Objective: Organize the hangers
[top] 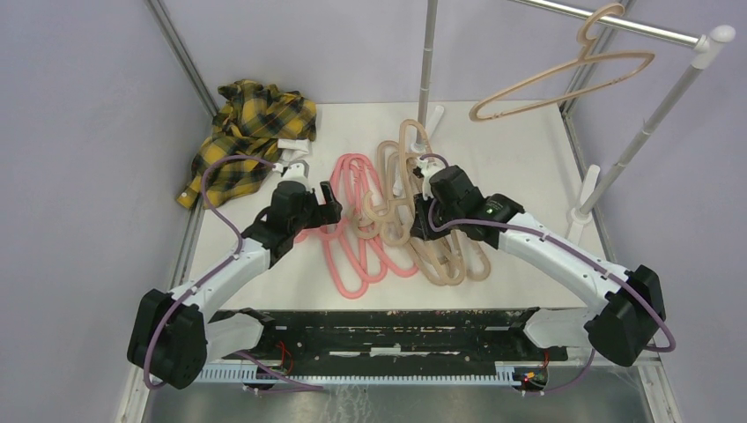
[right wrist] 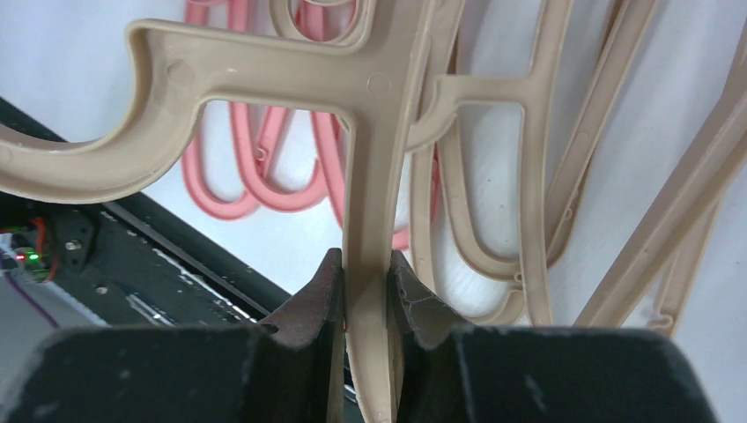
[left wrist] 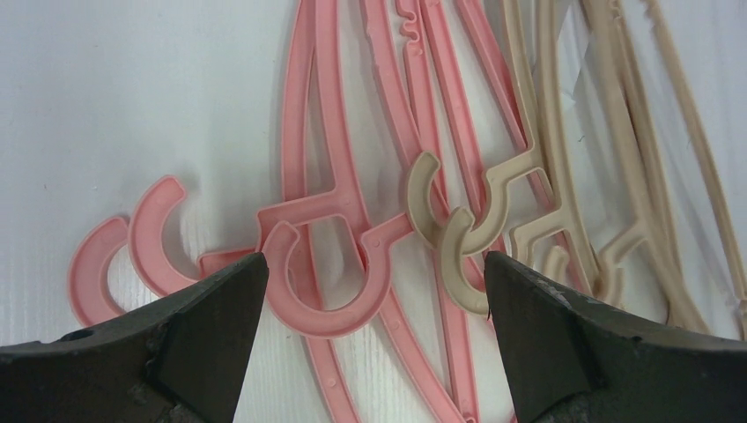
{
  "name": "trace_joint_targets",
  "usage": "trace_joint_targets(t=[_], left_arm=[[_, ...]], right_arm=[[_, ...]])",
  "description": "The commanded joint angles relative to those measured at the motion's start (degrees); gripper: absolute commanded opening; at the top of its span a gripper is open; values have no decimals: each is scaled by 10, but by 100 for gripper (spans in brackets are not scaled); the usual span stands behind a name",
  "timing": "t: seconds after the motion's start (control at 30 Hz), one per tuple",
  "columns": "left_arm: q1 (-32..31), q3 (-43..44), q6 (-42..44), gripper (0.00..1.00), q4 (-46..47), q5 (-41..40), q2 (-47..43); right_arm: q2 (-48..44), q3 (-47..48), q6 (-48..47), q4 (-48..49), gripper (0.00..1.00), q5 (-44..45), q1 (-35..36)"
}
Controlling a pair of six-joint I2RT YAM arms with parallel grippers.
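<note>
Several hangers lie in a heap mid-table: pink ones (top: 357, 225) on the left, beige ones (top: 449, 256) on the right. Another beige hanger (top: 564, 79) hangs by its hook from the rail. My right gripper (top: 423, 210) is shut on the shoulder bar of a beige hanger (right wrist: 379, 132), just beside its hook, the pads (right wrist: 321, 286) pressed on both sides; it seems tilted above the other beige hangers (right wrist: 528, 176). My left gripper (top: 329, 201) stands open just above the pile, its fingers either side of a pink hook (left wrist: 330, 319) and a beige hook (left wrist: 451, 264), holding nothing.
A yellow plaid shirt (top: 251, 132) lies crumpled at the far left corner. The metal rail (top: 652, 31) runs across the top right on a slanted white post (top: 634, 141), with an upright pole (top: 427, 53) behind the pile. The black base bar (top: 379, 322) borders the table's near edge.
</note>
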Motion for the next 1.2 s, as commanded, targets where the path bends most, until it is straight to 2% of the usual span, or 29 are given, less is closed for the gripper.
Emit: trace_joint_targets(t=[0.0, 0.17, 0.27, 0.57, 0.83, 1.17], left_arm=[[-1, 3, -17, 99, 11, -8, -22], [-1, -3, -20, 99, 11, -12, -35], [-1, -3, -23, 99, 11, -12, -37], [-1, 1, -23, 99, 1, -4, -48], [0, -8, -21, 99, 4, -7, -54], [0, -1, -18, 99, 1, -4, -58]], right_arm=[[3, 32, 31, 13, 7, -46, 1], [10, 31, 70, 74, 6, -71, 11], [13, 65, 100, 120, 4, -69, 23], [-32, 143, 192, 258, 3, 93, 49], [-48, 169, 177, 258, 3, 184, 51], [-2, 263, 135, 227, 4, 282, 28]])
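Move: The right hand already holds a beige hanger. It is bound for the free stretch of the rail, roughly 40 cm above this hand, 13 cm ahead and 16 cm to its right. The hung hanger is about 10 cm ahead, 21 cm right and 30 cm up; the left post rises some 20 cm straight ahead. The remaining beige hangers lie 14 cm below, about 3 cm ahead and 2 cm right. From the left hand the free stretch is 4 cm ahead, 38 cm right and 42 cm up. Keeping its pinch on the beige hanger's neck near the hook, the right hand first eases about 4 cm to the left with little rise, then swings up hard into a lift of some 25 cm in all, also reaching about 8 cm forward and drifting back right over the second half. As it climbs towards the rail's height beside the left post, the wrist tips up about 40 degrees and turns clockwise, so the downward-slanting fingers end almost level, pointing forward and left, still shut. ##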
